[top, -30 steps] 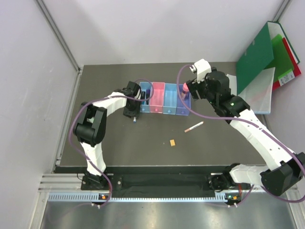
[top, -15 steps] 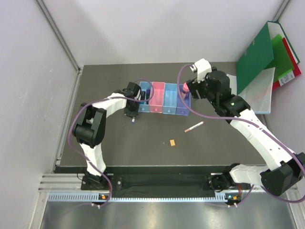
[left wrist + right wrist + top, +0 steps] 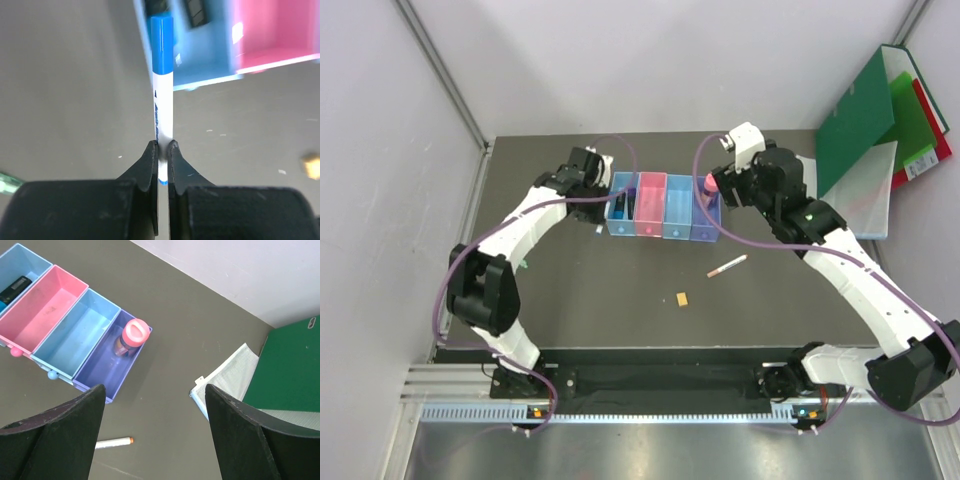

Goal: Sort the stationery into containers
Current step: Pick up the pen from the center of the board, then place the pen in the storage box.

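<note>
My left gripper [image 3: 161, 146] is shut on the white-blue pen [image 3: 162, 90], which points toward the leftmost light blue bin [image 3: 200, 55]. In the top view this gripper [image 3: 597, 208] hangs just left of the containers [image 3: 663, 232]. A black marker [image 3: 12, 288] lies in that leftmost bin. The pink-capped tube [image 3: 135, 335] stands in the rightmost bin [image 3: 102, 372]. My right gripper [image 3: 155, 390] is open and holds nothing, above the table just right of the bins. On the table lie the pinkish pen [image 3: 727, 265] and a tiny orange block [image 3: 682, 298].
A green folder [image 3: 855, 120] and a red folder [image 3: 942, 140] lean at the back right. A white mesh pouch [image 3: 230, 382] lies in front of them. Grey walls close the table at the left and back.
My left gripper shut on the white-blue pen beside the bins and lifted it off the table, the arm swinging up and back. The right arm has stayed still.
</note>
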Motion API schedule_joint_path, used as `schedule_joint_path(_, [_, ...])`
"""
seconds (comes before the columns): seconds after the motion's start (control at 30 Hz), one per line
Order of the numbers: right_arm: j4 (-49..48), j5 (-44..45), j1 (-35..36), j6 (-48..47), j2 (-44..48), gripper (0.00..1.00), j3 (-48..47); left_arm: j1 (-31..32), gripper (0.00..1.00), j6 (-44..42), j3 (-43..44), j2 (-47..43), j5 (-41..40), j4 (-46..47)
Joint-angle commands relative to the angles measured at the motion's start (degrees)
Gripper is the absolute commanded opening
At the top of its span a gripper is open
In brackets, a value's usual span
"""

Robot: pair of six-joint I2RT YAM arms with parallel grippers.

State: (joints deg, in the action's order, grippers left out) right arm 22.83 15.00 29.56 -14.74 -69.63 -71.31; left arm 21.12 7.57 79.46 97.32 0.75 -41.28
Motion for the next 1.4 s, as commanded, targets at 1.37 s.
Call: schedule_joint_path(1.37, [15.9, -22.1, -2.7, -72.3, -11.0, 0.82, 18.3, 12.9, 0.00, 15.2, 30.5, 27.6, 5.9, 17.9])
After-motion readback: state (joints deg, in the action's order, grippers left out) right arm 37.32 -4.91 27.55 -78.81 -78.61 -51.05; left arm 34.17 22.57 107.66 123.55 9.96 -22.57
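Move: The orange-tipped pen lies about 8 cm back, 3 cm left and 29 cm below the right hand; the orange block is 10 cm nearer and 14 cm left of that pen. For the left hand, already gripping the blue-capped pen, the tray's right-hand light-blue compartment is 10 cm ahead, 22 cm right, 8 cm below; the pink compartment lies 9 cm left of it, the purple one 8 cm right. The open right hand sinks 22 cm, turning, towards the orange-tipped pen; left carries blue-capped pen 22 cm right over tray. ##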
